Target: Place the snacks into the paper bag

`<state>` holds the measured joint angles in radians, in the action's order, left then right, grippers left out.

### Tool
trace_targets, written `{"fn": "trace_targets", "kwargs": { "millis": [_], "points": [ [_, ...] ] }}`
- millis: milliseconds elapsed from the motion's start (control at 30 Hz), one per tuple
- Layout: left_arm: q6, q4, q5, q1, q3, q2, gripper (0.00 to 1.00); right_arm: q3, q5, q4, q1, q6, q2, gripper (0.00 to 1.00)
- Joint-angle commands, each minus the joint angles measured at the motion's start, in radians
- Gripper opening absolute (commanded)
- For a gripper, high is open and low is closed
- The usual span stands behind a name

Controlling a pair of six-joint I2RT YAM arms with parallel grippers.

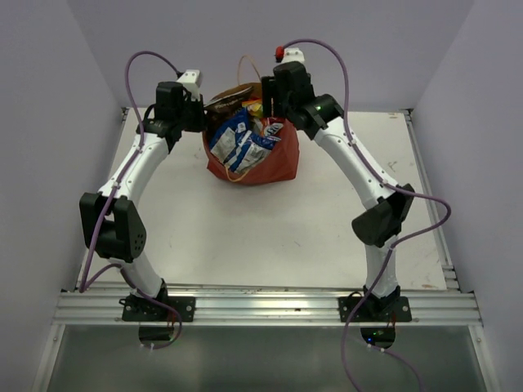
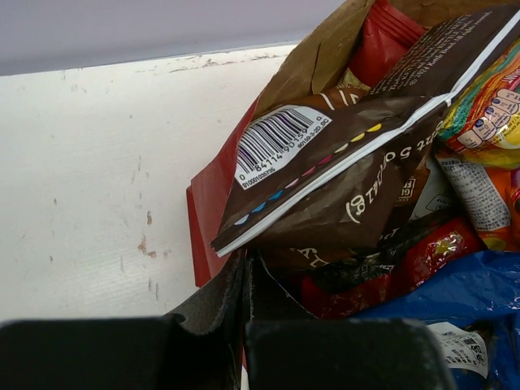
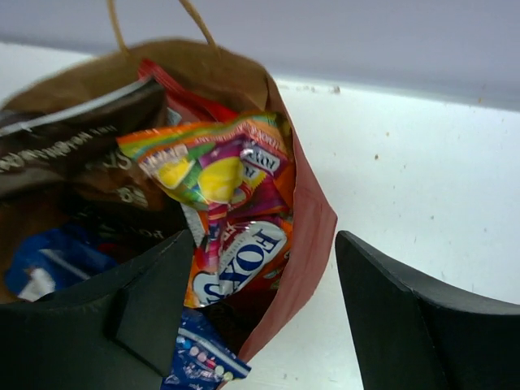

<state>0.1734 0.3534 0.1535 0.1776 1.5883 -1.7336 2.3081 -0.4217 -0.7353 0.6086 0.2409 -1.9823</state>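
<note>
The red paper bag (image 1: 274,163) stands at the far middle of the table, its mouth open and filled with snacks. A blue-white packet (image 1: 237,139) lies on top, with the brown chip bag (image 1: 231,100) behind it. In the left wrist view the brown chip bag (image 2: 341,171) lies over a red candy bag (image 2: 431,248) and the blue packet (image 2: 467,292). My left gripper (image 2: 244,262) is shut on the bag's left red wall (image 2: 210,219). My right gripper (image 3: 264,244) is open and straddles the bag's right wall (image 3: 313,219), beside an orange-yellow-pink candy bag (image 3: 219,171).
The white table (image 1: 270,229) has walls at the back and on both sides. The bag's thin handle loop (image 1: 245,69) sticks up between the two wrists. A metal rail (image 1: 261,304) runs along the near edge by the arm bases.
</note>
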Motion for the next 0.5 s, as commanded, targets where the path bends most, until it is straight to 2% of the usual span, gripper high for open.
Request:
{"fn": "trace_targets", "kwargs": {
  "millis": [0,233,333,433,467],
  "points": [
    [0.018,-0.064,0.029,-0.003,-0.008,0.057,0.0,-0.006,-0.043,-0.065,-0.001,0.032,-0.032,0.74],
    [0.023,-0.071,0.035,0.0,-0.013,0.055,0.0,-0.136,-0.118,-0.069,-0.001,0.055,-0.006,0.7],
    [0.023,-0.071,0.037,-0.001,-0.014,0.055,0.0,-0.173,-0.157,-0.076,-0.001,0.066,-0.012,0.65],
    [0.023,-0.07,0.035,-0.001,-0.017,0.057,0.0,-0.179,-0.175,-0.099,-0.004,0.074,-0.035,0.56],
    [0.021,-0.073,0.031,-0.001,-0.019,0.057,0.0,-0.177,-0.178,-0.105,-0.009,0.077,-0.041,0.42]
  ]
}}
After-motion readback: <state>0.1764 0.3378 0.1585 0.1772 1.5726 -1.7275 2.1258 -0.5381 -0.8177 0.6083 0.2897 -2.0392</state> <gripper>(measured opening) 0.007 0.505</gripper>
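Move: The paper bag's right rim is the right hand's mark, roughly 13 cm below it, about 3 cm to its right and level fore and aft. Inside the bag, the Fox's candy bag lies some 4 cm ahead, 2 cm left and 15 cm down, and the blue snack bag about 2 cm back, 7 cm left and 16 cm down. From the left hand, that right rim lies about 20 cm right, 2 cm back and 1 cm lower. The right hand sinks about 11 cm towards the paper bag's right rim and eases some 2 cm to the right, tipping its fingers down by roughly 15 degrees and rolling its left side down, with a slight clockwise turn. Its wide-open fingers narrow to about half open with the red side panel between them, the left finger on the snack side and the right one outside, while the left hand stays put with its fingers shut at the bag's left edge. ##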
